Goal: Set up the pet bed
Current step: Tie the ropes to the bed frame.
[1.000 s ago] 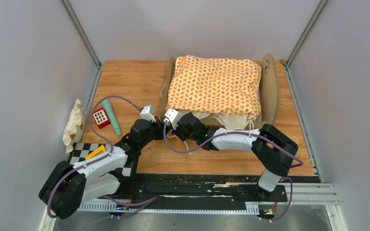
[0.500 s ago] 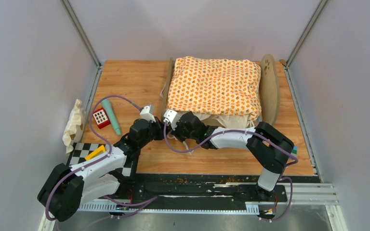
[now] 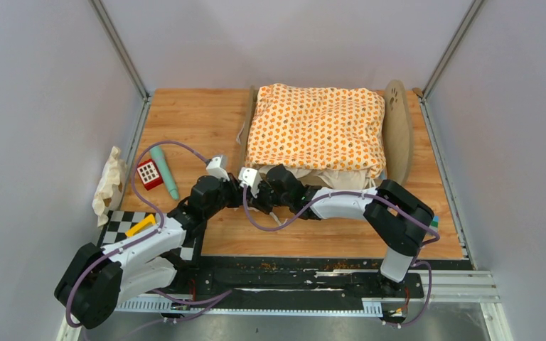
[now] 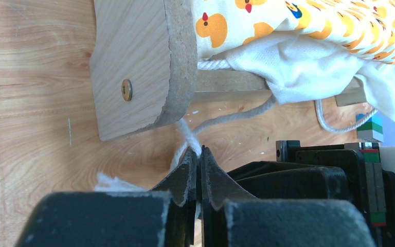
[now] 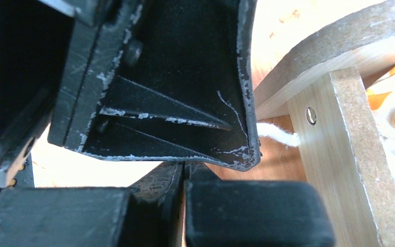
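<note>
The pet bed stands at the back centre, a light-wood frame with an orange-patterned cushion lying on it. Both grippers meet just off its near-left corner. My left gripper is shut on a white tie cord that runs from under the cushion past the bed's end board. My right gripper is shut, close behind the left gripper's black body; nothing shows between its fingers. The cord reaches the bed's leg. From above, the left gripper and the right gripper overlap.
A teal stick and a red-white block lie left of the grippers. A crumpled cream cloth rests against the left wall. A checkerboard with a yellow piece sits at the near left. Walls close in both sides.
My right gripper has edged left and nearer, drawing slightly away from the left gripper. The left arm has barely moved and keeps hold of the cord.
</note>
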`<action>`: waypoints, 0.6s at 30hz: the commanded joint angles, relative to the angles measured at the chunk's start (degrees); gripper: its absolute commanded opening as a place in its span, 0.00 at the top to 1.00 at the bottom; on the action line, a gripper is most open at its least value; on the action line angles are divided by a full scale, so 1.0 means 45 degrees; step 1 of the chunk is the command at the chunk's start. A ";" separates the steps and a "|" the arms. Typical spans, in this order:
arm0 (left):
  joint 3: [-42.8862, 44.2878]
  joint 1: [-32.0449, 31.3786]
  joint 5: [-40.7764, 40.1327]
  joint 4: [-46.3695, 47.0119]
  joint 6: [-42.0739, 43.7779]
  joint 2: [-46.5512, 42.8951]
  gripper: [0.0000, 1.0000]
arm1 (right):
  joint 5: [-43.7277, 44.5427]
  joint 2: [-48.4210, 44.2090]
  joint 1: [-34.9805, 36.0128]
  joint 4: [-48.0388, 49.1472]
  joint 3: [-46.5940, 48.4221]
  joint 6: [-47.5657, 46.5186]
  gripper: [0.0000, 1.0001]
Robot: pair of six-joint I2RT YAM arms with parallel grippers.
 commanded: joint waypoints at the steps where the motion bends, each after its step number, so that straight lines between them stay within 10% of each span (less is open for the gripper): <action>1: 0.0676 0.0015 0.0222 0.0494 -0.0062 -0.0352 0.92 | -0.0298 -0.0046 -0.0088 0.0711 0.0266 -0.0198 1.00; 9: 0.0856 0.0005 0.0155 0.0089 -0.0072 -0.0548 0.62 | 0.0198 0.0124 -0.0101 0.1361 0.0314 0.0295 1.00; 18: 0.0884 0.0010 0.0033 -0.0420 0.0024 -0.1019 0.58 | 0.0567 0.0484 -0.0128 0.2185 0.0466 0.0789 1.00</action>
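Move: The rope is already pinched between the left fingertips, right at the hand point. From there the bed leg stands about 6 cm ahead, straight in front and some 4 cm lower; the rope's frayed end hangs about 4 cm left, level in reach and 5 cm down; the right gripper's tips sit about 1 cm back, 1 cm right and 4 cm below. From the right hand, that pinched rope is about 1 cm ahead, 1 cm left and 4 cm up. The left fingers let go of the rope strand, opening to not quite half before the hand lifts about 3 cm, easing 1 cm forward. Beneath it the right gripper stays shut, seemingly still on the rope by its frayed end, and late on creeps about 1 cm forward towards the bed leg, rolling only slightly. ##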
